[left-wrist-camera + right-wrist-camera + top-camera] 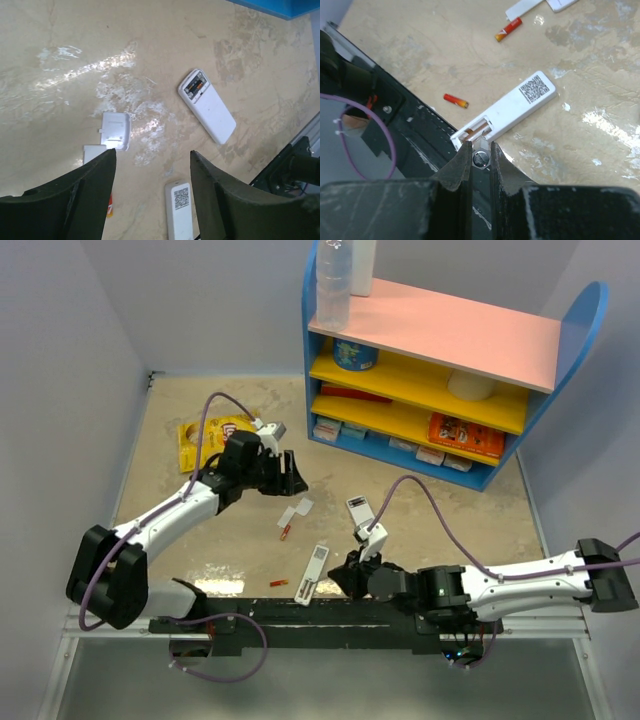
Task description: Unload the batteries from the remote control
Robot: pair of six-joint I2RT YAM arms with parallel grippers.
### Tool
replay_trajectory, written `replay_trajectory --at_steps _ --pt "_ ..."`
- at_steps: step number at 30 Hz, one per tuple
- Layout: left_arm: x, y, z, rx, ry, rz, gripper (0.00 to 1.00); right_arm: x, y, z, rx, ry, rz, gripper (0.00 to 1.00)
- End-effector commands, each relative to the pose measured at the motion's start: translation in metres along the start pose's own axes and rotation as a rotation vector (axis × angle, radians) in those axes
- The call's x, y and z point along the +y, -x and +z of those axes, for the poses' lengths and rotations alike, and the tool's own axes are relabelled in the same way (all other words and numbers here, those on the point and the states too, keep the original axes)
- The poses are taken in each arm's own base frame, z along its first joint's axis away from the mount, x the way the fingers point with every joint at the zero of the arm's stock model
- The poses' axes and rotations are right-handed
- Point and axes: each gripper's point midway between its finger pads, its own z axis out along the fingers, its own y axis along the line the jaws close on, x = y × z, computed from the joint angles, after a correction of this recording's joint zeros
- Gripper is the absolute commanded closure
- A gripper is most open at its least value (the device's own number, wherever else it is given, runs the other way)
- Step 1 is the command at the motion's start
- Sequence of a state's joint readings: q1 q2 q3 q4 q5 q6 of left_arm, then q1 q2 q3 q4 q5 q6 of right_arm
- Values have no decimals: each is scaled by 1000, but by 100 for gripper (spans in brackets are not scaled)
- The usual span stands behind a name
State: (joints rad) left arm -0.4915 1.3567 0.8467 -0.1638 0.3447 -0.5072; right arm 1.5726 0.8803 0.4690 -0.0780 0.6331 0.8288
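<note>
The slim white remote control (512, 104) lies back up near the table's front edge, also visible from above (313, 574). Its battery slot (476, 131) is open, and something brownish shows inside. Two red-orange batteries lie loose on the table: one (456, 100) close to the remote, one (508, 29) farther off. My right gripper (480, 146) is shut on a thin metal stick (481, 159) whose tip rests at the slot. My left gripper (152, 151) hangs open and empty above the table, well beyond the remote's labelled end (180, 210).
A wider white device (207, 105) lies with its own battery bay open. Two small flat white cover pieces (116, 131) lie left of it. A blue shelf (440, 380) stands at the back right, a yellow packet (205, 435) at the back left, and a black rail (300, 625) runs along the front.
</note>
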Motion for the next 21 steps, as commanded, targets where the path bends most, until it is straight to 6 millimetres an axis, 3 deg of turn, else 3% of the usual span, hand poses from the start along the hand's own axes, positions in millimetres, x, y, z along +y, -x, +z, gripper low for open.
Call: replay_trajectory --at_steps 1,7,11,15,21 --pt "14 8 -17 -33 74 53 34 6 0 7 12 -16 -35 100" --pt "23 7 -21 -39 100 55 33 -14 4 18 -15 -173 -109 100" --pt "27 3 -21 -43 107 70 31 -17 25 19 -70 -220 -125 100" --pt "29 1 -21 -46 109 70 31 -33 44 27 -82 -254 -125 100" --pt "30 -7 -19 -39 98 69 31 -37 58 36 -97 -219 -138 100"
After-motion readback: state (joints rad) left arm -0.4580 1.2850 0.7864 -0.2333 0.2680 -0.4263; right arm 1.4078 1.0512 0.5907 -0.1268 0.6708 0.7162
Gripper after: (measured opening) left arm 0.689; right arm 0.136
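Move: The narrow remote lies with its open battery compartment at the table's near edge, its middle about 3 cm ahead of the right hand, 5 cm left and 12 cm below; that hand holds a thin metal tool. One loose battery lies 14 cm left and 1 cm ahead, the other 12 cm left and 14 cm ahead, the wider white device 17 cm ahead and 9 cm right. From the empty left hand the remote is 18 cm back, 4 cm right. The narrow remote is dragged forward, away from the near table edge, by the tool tip at its compartment: the right hand, keeping its grip on the tool, first sinks about 1.5 cm, edges slightly left, then sweeps roughly 6 cm forward, rising a little and turning some 10 degrees clockwise. The left hand drifts about 3.5 cm left and sinks slightly, fingers open and touching nothing. ##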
